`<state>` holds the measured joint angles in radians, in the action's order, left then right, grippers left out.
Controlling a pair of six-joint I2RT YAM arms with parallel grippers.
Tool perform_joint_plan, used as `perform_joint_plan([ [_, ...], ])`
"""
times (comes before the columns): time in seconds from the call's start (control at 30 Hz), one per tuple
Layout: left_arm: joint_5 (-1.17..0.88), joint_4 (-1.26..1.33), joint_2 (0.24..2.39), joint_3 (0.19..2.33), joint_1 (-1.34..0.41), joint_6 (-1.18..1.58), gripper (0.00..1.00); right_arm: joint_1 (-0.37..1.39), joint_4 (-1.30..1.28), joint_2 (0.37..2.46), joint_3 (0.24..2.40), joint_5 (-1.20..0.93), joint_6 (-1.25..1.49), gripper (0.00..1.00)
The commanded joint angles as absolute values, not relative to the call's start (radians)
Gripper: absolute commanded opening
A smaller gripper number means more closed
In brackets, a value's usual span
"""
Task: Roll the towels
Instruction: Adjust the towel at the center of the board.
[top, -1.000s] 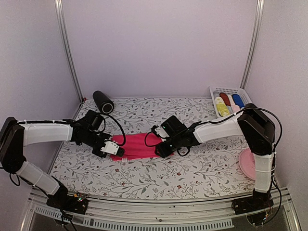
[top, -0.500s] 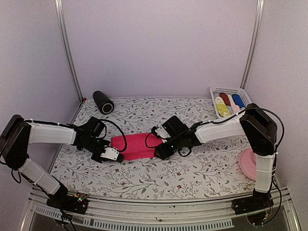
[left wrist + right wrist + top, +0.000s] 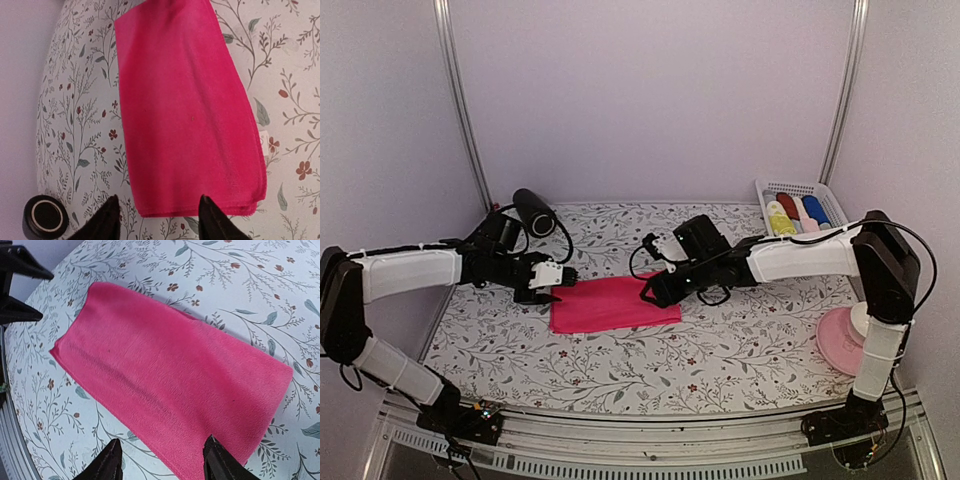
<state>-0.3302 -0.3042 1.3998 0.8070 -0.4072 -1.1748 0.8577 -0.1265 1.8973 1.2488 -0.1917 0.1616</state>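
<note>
A hot pink towel [image 3: 615, 303] lies flat on the floral table, folded into a rectangle with layered edges; it also shows in the left wrist view [image 3: 185, 110] and the right wrist view [image 3: 170, 375]. My left gripper [image 3: 565, 281] hovers open just off its left end, with nothing between the fingers [image 3: 159, 220]. My right gripper [image 3: 648, 290] hangs open over the right end, also empty [image 3: 162, 460]. Rolled towels, yellow [image 3: 778, 218], red [image 3: 787, 205], pale [image 3: 807, 215] and blue [image 3: 816, 209], lie in a white basket [image 3: 766, 187] at the back right.
A black cylinder [image 3: 533, 211] lies at the back left, close to the left arm, and shows end-on in the left wrist view [image 3: 45, 216]. A pink plate [image 3: 838, 345] sits at the right edge by the right arm's base. Metal frame posts stand at both back corners.
The left gripper has opened and let go of the towel's left end. Both grippers have lifted and drawn back toward the far side. The towel now lies folded and flat.
</note>
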Motion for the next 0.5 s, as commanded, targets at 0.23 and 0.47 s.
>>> perform_joint_plan([
  [0.23,-0.373,-0.271,1.649,0.994,-0.401,-0.849,0.06,0.769,-0.091,2.038,1.417,-0.186,0.209,0.37],
  [0.47,-0.204,-0.154,1.746,0.957,-0.401,-0.787,0.00,0.753,-0.089,2.175,1.510,-0.158,0.224,0.31],
])
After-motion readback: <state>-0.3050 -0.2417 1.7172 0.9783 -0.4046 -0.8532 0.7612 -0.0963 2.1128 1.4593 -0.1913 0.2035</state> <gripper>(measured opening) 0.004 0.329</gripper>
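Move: Spread flat at mid-board, the pink towel has its middle about 15 cm to the left hand's right, roughly 4 cm farther out and 8 cm below, so that hand is near the towel's left end. From the right hand the same middle lies some 8 cm to the left, 5 cm ahead and 8 cm down. The black cylinder lies about 28 cm ahead of the left hand and 4 cm to its left. Reaching forward towards the towel's far edge, both hands arc up slightly and then sink: the right goes about 8 cm out near the towel's right end, its fingers narrowing but staying part open. The left goes about 5 cm out at the left end, dropping below its starting height, turning counter-clockwise and tipping down while its fingers shut empty. ##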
